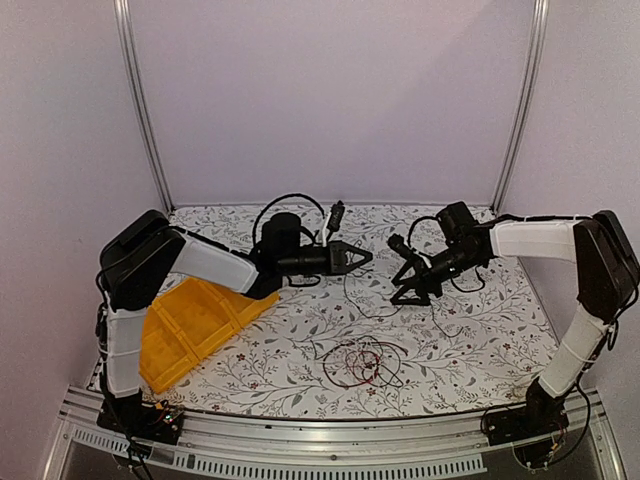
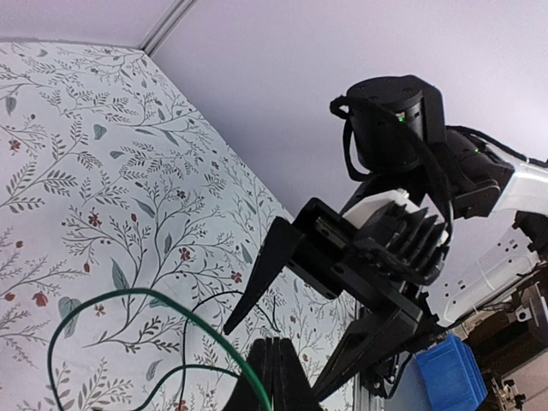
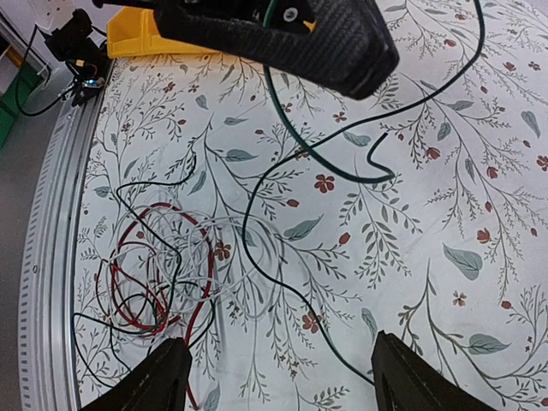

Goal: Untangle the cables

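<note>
The cables lie as a loose tangle [image 1: 362, 362] of dark red, whitish and black wire near the table's front middle; the right wrist view [image 3: 163, 265] shows it too. A dark green wire [image 3: 342, 171], apart from the tangle, runs up into my left gripper [image 1: 366, 258], which hangs over the table's middle. In the left wrist view its fingers [image 2: 272, 342] are pressed together with the green wire [image 2: 128, 295] at them. My right gripper [image 1: 403, 287] faces it, wide open and empty [image 3: 278, 341], above the mat right of the tangle.
A yellow bin [image 1: 195, 325] lies tipped at the front left under my left arm. A thin black wire [image 1: 435, 322] trails on the flowered mat [image 1: 480, 330] below the right gripper. Walls close the back and sides.
</note>
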Motion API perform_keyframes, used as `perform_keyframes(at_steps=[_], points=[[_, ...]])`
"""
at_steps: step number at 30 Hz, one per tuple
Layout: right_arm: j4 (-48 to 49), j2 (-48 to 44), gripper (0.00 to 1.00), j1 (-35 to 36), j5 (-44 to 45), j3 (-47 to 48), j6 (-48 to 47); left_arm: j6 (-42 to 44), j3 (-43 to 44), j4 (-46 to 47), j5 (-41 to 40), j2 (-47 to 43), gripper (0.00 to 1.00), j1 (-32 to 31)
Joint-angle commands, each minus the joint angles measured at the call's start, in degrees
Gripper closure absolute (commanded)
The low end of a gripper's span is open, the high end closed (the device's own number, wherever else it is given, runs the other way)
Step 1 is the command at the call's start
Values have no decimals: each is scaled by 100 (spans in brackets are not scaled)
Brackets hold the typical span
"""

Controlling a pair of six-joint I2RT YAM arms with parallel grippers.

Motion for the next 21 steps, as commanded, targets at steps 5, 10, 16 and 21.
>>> perform_keyframes(at_steps=[5,10,16,21], points=[[697,624,21,379,99,185,830,-854,128,790,-221,212,100,59],[1224,924,21,621,228,139,1191,-1199,-73,1083,-360,146,100,56],[1739,1088,21,927,407,187,1306,-1286,-203,1114,-454,16,100,78],[2074,1246,22,1136,376,163,1442,-1502,-385,1286,-552,-54,100,108]])
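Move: The green cable strand hanging just below the shut left gripper is the target: from the open right gripper it lies about 9 cm to the left, roughly level in reach and some 7 cm lower. From the left gripper it is around 4 cm back, 2 cm to the left and 12 cm below. The remaining cable tangle lies on the table about 15 cm back, 9 cm to the left and 10 cm below the right gripper. Slide the right gripper about 7 cm to the left and sink it some 4 cm, fingers kept wide open and pointing left and down, so they reach in beneath the left gripper towards the green strand. Keep the left gripper shut on the green cable, easing it forward a couple of centimetres while its wrist rolls about 10 degrees. ##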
